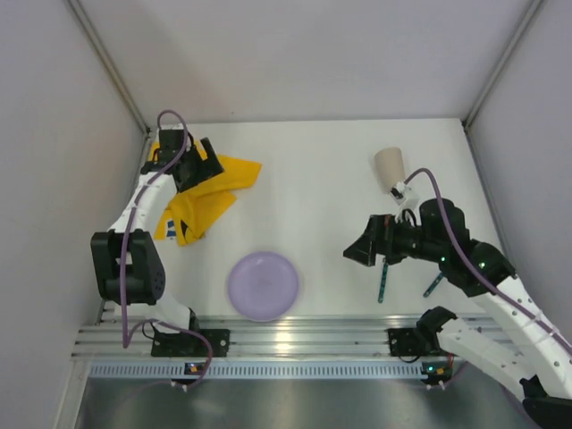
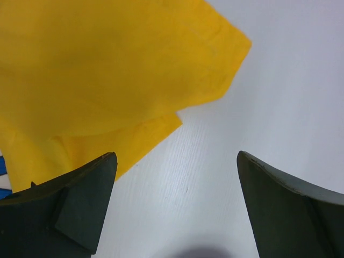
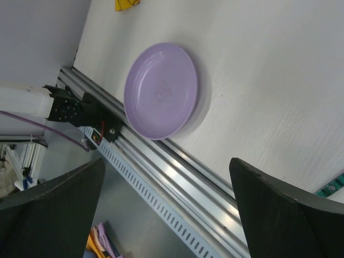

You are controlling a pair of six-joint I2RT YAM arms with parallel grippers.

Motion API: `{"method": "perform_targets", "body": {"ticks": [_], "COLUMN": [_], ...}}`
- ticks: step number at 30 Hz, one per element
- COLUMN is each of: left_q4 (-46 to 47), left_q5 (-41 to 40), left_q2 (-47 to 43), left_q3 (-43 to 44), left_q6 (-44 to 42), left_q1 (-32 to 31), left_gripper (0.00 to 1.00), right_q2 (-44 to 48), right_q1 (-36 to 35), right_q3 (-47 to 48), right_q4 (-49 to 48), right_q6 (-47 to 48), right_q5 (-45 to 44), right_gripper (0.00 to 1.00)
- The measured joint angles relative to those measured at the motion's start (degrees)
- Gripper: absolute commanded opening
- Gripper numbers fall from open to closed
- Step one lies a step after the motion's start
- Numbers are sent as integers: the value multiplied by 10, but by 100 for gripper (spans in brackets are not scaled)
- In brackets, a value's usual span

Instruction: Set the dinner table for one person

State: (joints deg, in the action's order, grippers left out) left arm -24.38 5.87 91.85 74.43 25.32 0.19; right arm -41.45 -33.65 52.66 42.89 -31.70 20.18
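Note:
The dinner table [image 1: 313, 197] is a white tabletop with a ribbed rail [image 1: 295, 338] along its near edge. A yellow cloth [image 1: 210, 192] lies crumpled at the far left; it fills the upper left of the left wrist view [image 2: 107, 70]. My left gripper [image 1: 204, 165] hovers over the cloth's edge, open and empty [image 2: 176, 156]. A purple plate [image 1: 263, 284] sits near the rail and also shows in the right wrist view [image 3: 161, 88]. My right gripper [image 1: 357, 253] is open and empty [image 3: 166, 161], raised to the right of the plate.
A beige cup [image 1: 390, 167] lies on its side at the back right. Two green utensils [image 1: 382, 280] [image 1: 433, 284] lie under the right arm. Grey panels wall the table. The rail [image 3: 177, 177] runs in front of the right gripper.

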Motion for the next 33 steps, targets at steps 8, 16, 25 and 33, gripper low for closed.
{"method": "perform_targets", "body": {"ticks": [8, 16, 25, 33], "left_q4": [-77, -125, -192, -190], "left_q5": [-74, -149, -198, -206], "left_q2": [50, 255, 399, 412], "left_q3": [63, 214, 351, 364], "left_q6": [-30, 11, 12, 9], "left_q1": [-65, -97, -106, -108], "left_gripper": [98, 98, 98, 0], "right_q2": [-151, -283, -286, -319], "right_q1": [0, 1, 12, 18], "right_q3": [52, 170, 181, 184], "right_q4": [-41, -3, 27, 32], "right_q6": [12, 73, 99, 103], "right_q5": [-24, -54, -73, -92], "right_gripper": [100, 100, 100, 100]}}
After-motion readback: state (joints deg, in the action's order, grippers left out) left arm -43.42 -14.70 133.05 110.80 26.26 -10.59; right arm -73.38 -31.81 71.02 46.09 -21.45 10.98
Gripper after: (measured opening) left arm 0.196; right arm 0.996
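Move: Below and just ahead of the open left hand lies the free right-hand part of the yellow cloth, about 7 cm forward, 3 cm right and 15 cm down. The purple plate is some 29 cm back and 16 cm right of that hand, at table height. From the right hand that part of the cloth is roughly 37 cm ahead, 39 cm left and 22 cm down; the fork lies about 6 cm ahead and 12 cm right, on the table. Sinking about 14 cm, the left hand first eases back slightly, then swings forward and a little right onto the yellow cloth, tipping its fingers some 20 degrees further down, and closes them at the end to pinch up a fold. Meanwhile the empty right hand moves about 10 cm forward above the table, dipping a little and rolling its left side down, fingers still wide open. ##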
